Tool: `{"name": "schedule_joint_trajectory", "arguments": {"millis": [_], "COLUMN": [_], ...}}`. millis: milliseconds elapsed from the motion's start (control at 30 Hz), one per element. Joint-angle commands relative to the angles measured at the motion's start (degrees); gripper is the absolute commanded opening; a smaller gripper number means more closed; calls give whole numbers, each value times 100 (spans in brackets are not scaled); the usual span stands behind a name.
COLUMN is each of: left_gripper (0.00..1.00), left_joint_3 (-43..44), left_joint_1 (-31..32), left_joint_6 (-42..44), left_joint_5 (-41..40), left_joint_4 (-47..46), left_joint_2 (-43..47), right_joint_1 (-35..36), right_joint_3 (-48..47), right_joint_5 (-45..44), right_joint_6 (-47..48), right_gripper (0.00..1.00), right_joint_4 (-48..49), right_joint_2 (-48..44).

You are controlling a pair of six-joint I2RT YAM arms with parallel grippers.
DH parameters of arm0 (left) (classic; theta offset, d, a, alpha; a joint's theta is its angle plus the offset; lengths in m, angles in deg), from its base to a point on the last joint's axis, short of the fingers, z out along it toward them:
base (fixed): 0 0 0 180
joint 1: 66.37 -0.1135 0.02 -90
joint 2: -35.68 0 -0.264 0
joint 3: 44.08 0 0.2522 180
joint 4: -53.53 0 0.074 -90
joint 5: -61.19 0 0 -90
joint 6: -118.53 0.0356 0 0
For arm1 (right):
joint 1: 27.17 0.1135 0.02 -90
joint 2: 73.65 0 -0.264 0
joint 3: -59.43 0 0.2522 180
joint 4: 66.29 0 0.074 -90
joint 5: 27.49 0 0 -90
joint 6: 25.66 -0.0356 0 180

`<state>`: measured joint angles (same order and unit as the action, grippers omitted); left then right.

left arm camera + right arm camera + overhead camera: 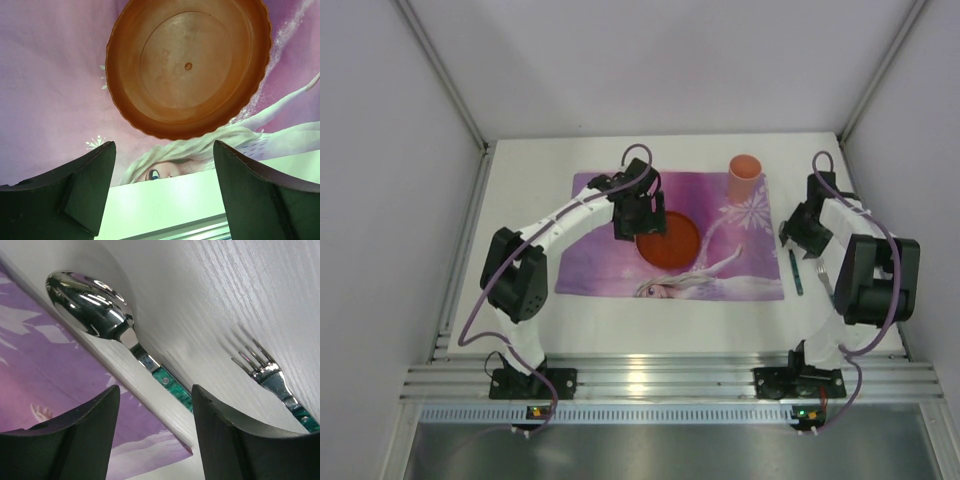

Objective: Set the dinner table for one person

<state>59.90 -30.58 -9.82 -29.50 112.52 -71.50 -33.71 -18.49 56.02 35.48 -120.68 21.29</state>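
Observation:
The white dinner table (520,200) carries a purple princess-print placemat (600,260). An orange plate (668,240) lies on the placemat's middle and fills the top of the left wrist view (187,65). My left gripper (638,226) hangs over the plate's left edge, open and empty (164,150). An orange cup (745,176) stands upright at the placemat's far right corner. A green-handled spoon (796,270) and a fork (825,280) lie on the table right of the placemat. My right gripper (796,240) is open and empty (155,390) just above the spoon (90,302) and beside the fork (270,374).
Grey walls close in the table at the left, back and right. An aluminium rail (650,380) runs along the near edge by the arm bases. The right arm's elbow (875,280) sits over the table's right side near the fork.

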Motion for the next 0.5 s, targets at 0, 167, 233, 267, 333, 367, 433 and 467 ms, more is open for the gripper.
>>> {"name": "schedule_joint_trajectory", "arguments": {"millis": [0, 167, 233, 267, 333, 367, 433, 467], "left_gripper": [84, 84, 84, 84, 84, 84, 84, 84], "left_joint_3": [-162, -504, -549, -566, -558, -540, -496, -444], "left_joint_1": [-11, -2, -2, -2, -2, -2, -11, -11], "left_joint_6": [-76, -111, -111, -120, -120, -120, -120, -120], "left_joint_5": [-195, -309, -344, -362, -388, -397, -397, -397], "left_joint_4": [152, 231, 266, 302, 346, 389, 425, 434], "left_joint_2": [513, 812, 847, 874, 891, 909, 909, 900], "right_joint_1": [39, 22, 22, 22, 22, 22, 22, 22], "right_joint_3": [18, 26, 26, 18, 0, -26, -52, -105], "right_joint_5": [-257, -371, -363, -380, -363, -371, -389, -467], "right_joint_6": [144, 162, 162, 153, 144, 161, 179, 179], "right_gripper": [59, 44, 40, 33, 26, 15, 8, 1], "right_joint_4": [362, 520, 546, 573, 599, 591, 564, 468], "right_joint_2": [384, 815, 956, 1000, 1071, 1080, 1062, 1027]}}
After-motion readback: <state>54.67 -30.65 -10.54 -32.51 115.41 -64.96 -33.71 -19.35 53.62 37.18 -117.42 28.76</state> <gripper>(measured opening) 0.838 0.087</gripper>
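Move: The spoon lies almost straight below the half-open right hand, its middle about 4 cm down and some 1 cm ahead and 1 cm right. From that hand the fork's middle is roughly 10 cm back and 8 cm right, while the cup stands about 13 cm ahead and 12 cm left, its middle about level in height. For the left hand, the spoon is some 33 cm right, 1 cm back and 10 cm down. Right hand sinks about 3.5 cm, pinching the spoon's handle; left hand drifts some 4 cm left and back. ##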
